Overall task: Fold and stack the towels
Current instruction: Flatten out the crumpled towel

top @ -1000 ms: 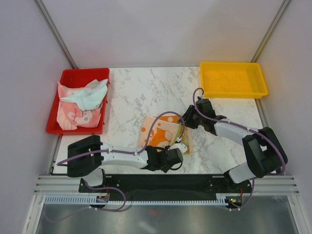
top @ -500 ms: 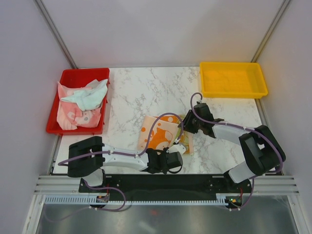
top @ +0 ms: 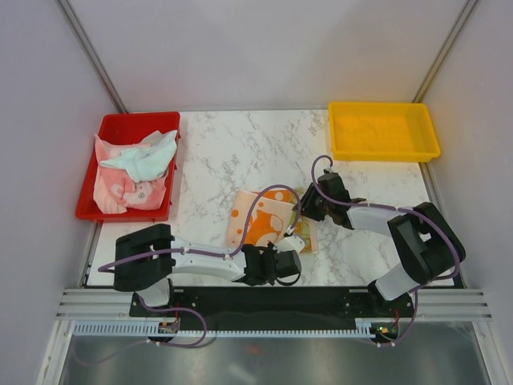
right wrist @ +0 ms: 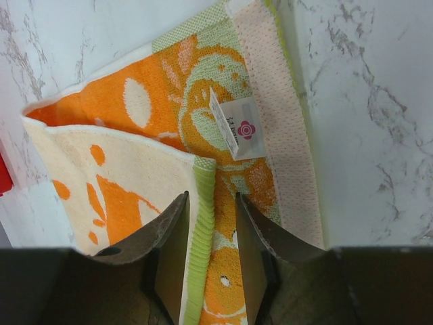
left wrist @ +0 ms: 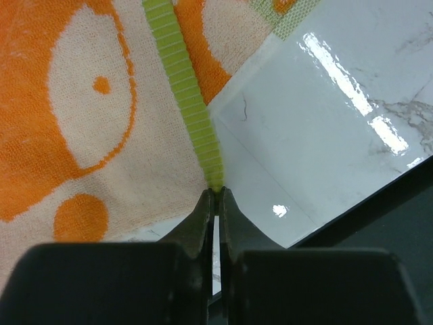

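An orange-and-cream towel [top: 263, 216] lies partly folded on the marble table near the front middle. My left gripper [top: 290, 243] is at its near right corner. In the left wrist view the left gripper [left wrist: 215, 193] is shut, its tips pinching the end of the towel's green hem [left wrist: 189, 101]. My right gripper [top: 309, 207] is at the towel's right edge. In the right wrist view the right gripper [right wrist: 211, 198] is open and straddles the green hem [right wrist: 203, 210] of the folded-over layer, close to a white tag [right wrist: 237, 125]. A mint towel [top: 144, 159] and a pink towel [top: 120, 191] lie crumpled in the red tray [top: 86, 210].
The red tray stands at the table's left edge and a yellow tray [top: 385, 156] at the back right. Bare marble [left wrist: 325, 122] runs to the table's near edge just right of the left gripper. Purple cables loop over both arms.
My left gripper has shut on the towel's green hem at the near corner. The right gripper came down onto the towel's right edge and stays open.
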Available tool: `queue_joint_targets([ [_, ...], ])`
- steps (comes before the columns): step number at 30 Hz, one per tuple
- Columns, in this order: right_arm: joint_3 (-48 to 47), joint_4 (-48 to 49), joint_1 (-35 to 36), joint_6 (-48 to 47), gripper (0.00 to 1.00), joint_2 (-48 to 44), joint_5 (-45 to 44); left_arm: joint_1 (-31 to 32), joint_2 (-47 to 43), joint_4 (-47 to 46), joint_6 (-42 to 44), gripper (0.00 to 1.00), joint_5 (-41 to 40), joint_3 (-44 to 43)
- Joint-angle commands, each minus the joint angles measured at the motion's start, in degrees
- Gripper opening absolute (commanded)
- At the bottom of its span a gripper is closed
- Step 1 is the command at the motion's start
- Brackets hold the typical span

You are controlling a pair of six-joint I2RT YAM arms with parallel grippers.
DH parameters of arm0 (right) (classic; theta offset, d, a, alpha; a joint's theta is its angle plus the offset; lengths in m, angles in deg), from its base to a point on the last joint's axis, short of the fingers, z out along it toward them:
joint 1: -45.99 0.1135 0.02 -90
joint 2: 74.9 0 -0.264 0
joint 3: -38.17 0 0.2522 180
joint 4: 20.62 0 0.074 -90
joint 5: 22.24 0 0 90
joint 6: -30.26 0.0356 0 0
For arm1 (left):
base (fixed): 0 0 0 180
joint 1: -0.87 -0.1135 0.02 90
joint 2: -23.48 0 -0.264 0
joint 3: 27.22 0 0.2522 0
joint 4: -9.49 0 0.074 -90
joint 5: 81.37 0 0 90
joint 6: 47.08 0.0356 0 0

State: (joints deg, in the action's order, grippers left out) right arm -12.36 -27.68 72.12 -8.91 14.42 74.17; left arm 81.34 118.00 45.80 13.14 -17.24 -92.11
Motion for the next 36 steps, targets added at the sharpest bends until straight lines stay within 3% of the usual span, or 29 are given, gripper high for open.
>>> queue_joint_targets([
  [1,-0.1,3.4,0.3,0.9,0.41,0.9,0.1,0.5,1.5,1.0,-3.0,0.02,-2.0,-1.0],
  [6,-0.5,4.5,0.3,1.2,0.33,1.9,0.5,0.4,1.4,1.2,-3.1,0.02,-2.3,-1.1],
  [13,-1.2,4.3,0.6,1.9,0.38,1.5,0.3,0.4,-0.5,1.4,-4.6,0.02,-3.8,0.1],
  [18,-1.5,6.6,0.6,2.4,0.35,4.4,0.9,0.4,-1.4,1.4,-4.5,0.02,-4.6,0.5],
  [20,-1.5,7.8,0.6,2.6,0.29,5.2,1.5,0.4,-1.4,1.3,-4.6,0.02,-4.7,0.4],
  [23,-2.3,8.1,0.6,1.3,0.1,4.6,1.2,0.4,-1.6,1.4,-4.8,0.02,-5.3,0.7],
  [24,-2.8,7.1,0.6,0.9,0.01,4.1,0.4,0.5,-2.1,1.5,-5.1,0.02,-5.8,0.9],
  [31,-5.4,-1.2,0.6,-2.4,0.0,-4.3,-6.1,0.4,-6.2,4.0,-5.1,0.02,-10.7,1.0],
  [36,-5.9,-8.9,0.6,-3.7,0.0,-15.7,-10.6,0.4,-10.7,8.1,-0.6,0.02,-14.1,-4.4],
])
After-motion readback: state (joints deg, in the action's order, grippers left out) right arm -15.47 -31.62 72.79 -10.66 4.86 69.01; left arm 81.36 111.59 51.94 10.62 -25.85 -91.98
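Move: The right hand's open fingers hang just above the green-edged far corner of the towel's upper layer: about 2 cm ahead, level sideways and 1 cm below. The white tag stands some 5 cm ahead and 2 to the right, the middle of the pale hem 4 cm right and 2 back. The left hand already pinches the near green corner; from there the far corner lies roughly 16 cm ahead and 4 right, the table's front edge about 4 cm straight behind. Forward and left the right hand creeps 1 to 2 cm low over the green edge, narrows and widens its fingers a little, shuts them fully, then rises about 7 cm, its fingertips tipping some 10 degrees outward. The left hand keeps its pinch almost still, then lifts the near corner about 3.5 cm while drifting left and forward. ##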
